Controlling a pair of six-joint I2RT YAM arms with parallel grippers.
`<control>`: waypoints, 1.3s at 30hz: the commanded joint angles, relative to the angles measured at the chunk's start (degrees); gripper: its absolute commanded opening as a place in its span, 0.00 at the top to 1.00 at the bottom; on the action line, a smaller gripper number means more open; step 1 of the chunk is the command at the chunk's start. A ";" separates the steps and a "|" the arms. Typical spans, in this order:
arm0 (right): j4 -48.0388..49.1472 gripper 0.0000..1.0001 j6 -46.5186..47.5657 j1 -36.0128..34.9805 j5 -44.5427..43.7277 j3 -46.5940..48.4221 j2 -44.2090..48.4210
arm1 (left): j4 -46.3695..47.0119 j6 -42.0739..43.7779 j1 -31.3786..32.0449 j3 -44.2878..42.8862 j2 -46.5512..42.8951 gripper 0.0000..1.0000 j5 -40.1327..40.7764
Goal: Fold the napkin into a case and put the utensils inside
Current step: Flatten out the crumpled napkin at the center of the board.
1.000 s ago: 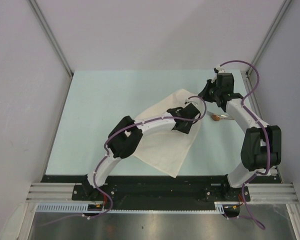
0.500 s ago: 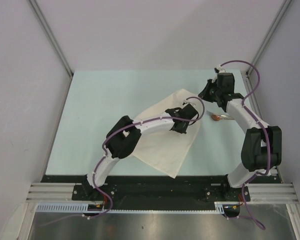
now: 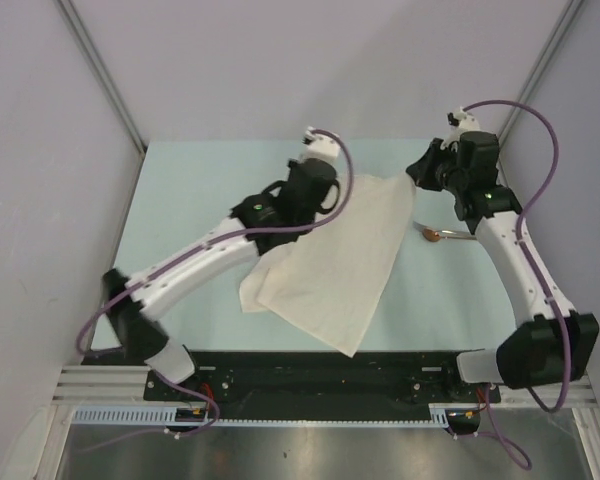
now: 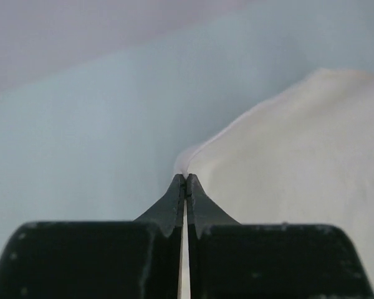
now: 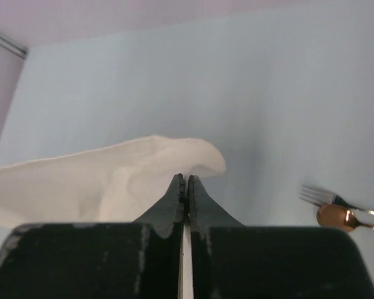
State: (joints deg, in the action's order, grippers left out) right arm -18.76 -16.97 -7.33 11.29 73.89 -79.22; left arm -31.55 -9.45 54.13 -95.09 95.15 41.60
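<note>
The cream napkin [image 3: 340, 260] is lifted at its far edge and hangs down toward the near table edge. My left gripper [image 3: 348, 188] is shut on its far left corner, and the pinched cloth [image 4: 287, 187] runs away from the shut tips [image 4: 186, 178]. The right gripper [image 3: 412, 178] is shut at the napkin's far right corner, with the cloth [image 5: 112, 174] bunched at its tips [image 5: 186, 179]. The utensils lie on the table right of the napkin: a spoon with a coppery bowl [image 3: 435, 236] [image 5: 334, 217] and fork tines [image 5: 311, 195] beside it.
The pale green table [image 3: 200, 220] is walled by grey panels at the back and both sides. The left arm stretches diagonally from its base across the left half. The black base rail [image 3: 310, 375] runs along the near edge.
The left gripper closed on the napkin and swung back and to the left, lifting the cloth's far edge between both grippers. The right arm stretched out and shifted slightly right.
</note>
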 commanded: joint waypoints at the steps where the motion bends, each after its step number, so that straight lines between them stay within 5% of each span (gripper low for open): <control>1: -3.90 1.00 4.04 -3.64 1.54 7.23 11.18 | 11.14 13.66 -0.25 5.25 -14.97 1.00 9.81; 9: -7.08 1.00 8.97 -11.12 9.97 11.72 28.58 | 26.10 23.60 -0.25 15.46 -44.67 1.00 -7.48; 17: -5.67 1.00 6.08 -11.48 16.58 12.08 38.09 | 20.31 27.11 -0.25 8.18 -52.00 1.00 -12.25; 25: -2.60 1.00 4.31 -11.47 6.65 8.73 28.17 | 22.50 29.00 -4.28 7.46 -41.29 1.00 -1.26; 29: 0.91 1.00 4.75 -10.43 2.35 6.80 20.53 | 16.09 14.31 -26.11 8.86 -30.25 1.00 -14.34; 36: 16.01 1.00 4.76 -4.36 3.47 4.77 -2.93 | 22.31 6.74 -37.77 10.01 -9.07 1.00 -32.51; 39: 17.88 1.00 6.24 -3.30 3.65 9.85 -15.49 | 28.47 6.55 -39.89 9.50 1.47 1.00 -34.30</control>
State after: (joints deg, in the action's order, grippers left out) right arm -8.51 -11.97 -11.90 15.97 78.46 -85.47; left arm -10.85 1.06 17.67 -84.62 85.62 15.88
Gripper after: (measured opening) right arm 0.021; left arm 0.005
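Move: Both grippers already hold the napkin's far edge, some 17 cm apart. From the left gripper the board's center is about 4 cm ahead, 3 cm left and 28 cm below, and the napkin's trailing near corner about 25 cm back and 8 cm right on the board. From the right gripper the board's center lies 2 cm back, 18 cm left and 27 cm down; the fork is level with it about 13 cm right, the spoon 1 cm back and 16 cm right, both on the board. Keep both grippers shut on the napkin's edge and sweep it up about 30 cm and back over the board, the right gripper drawing back farther, the left swinging some 20 cm left, fingers tipping up nearly 50 degrees. Then reverse quickly, flinging both hands some 30 cm forward and about 25 cm down towards the board, fingers dipping again. ##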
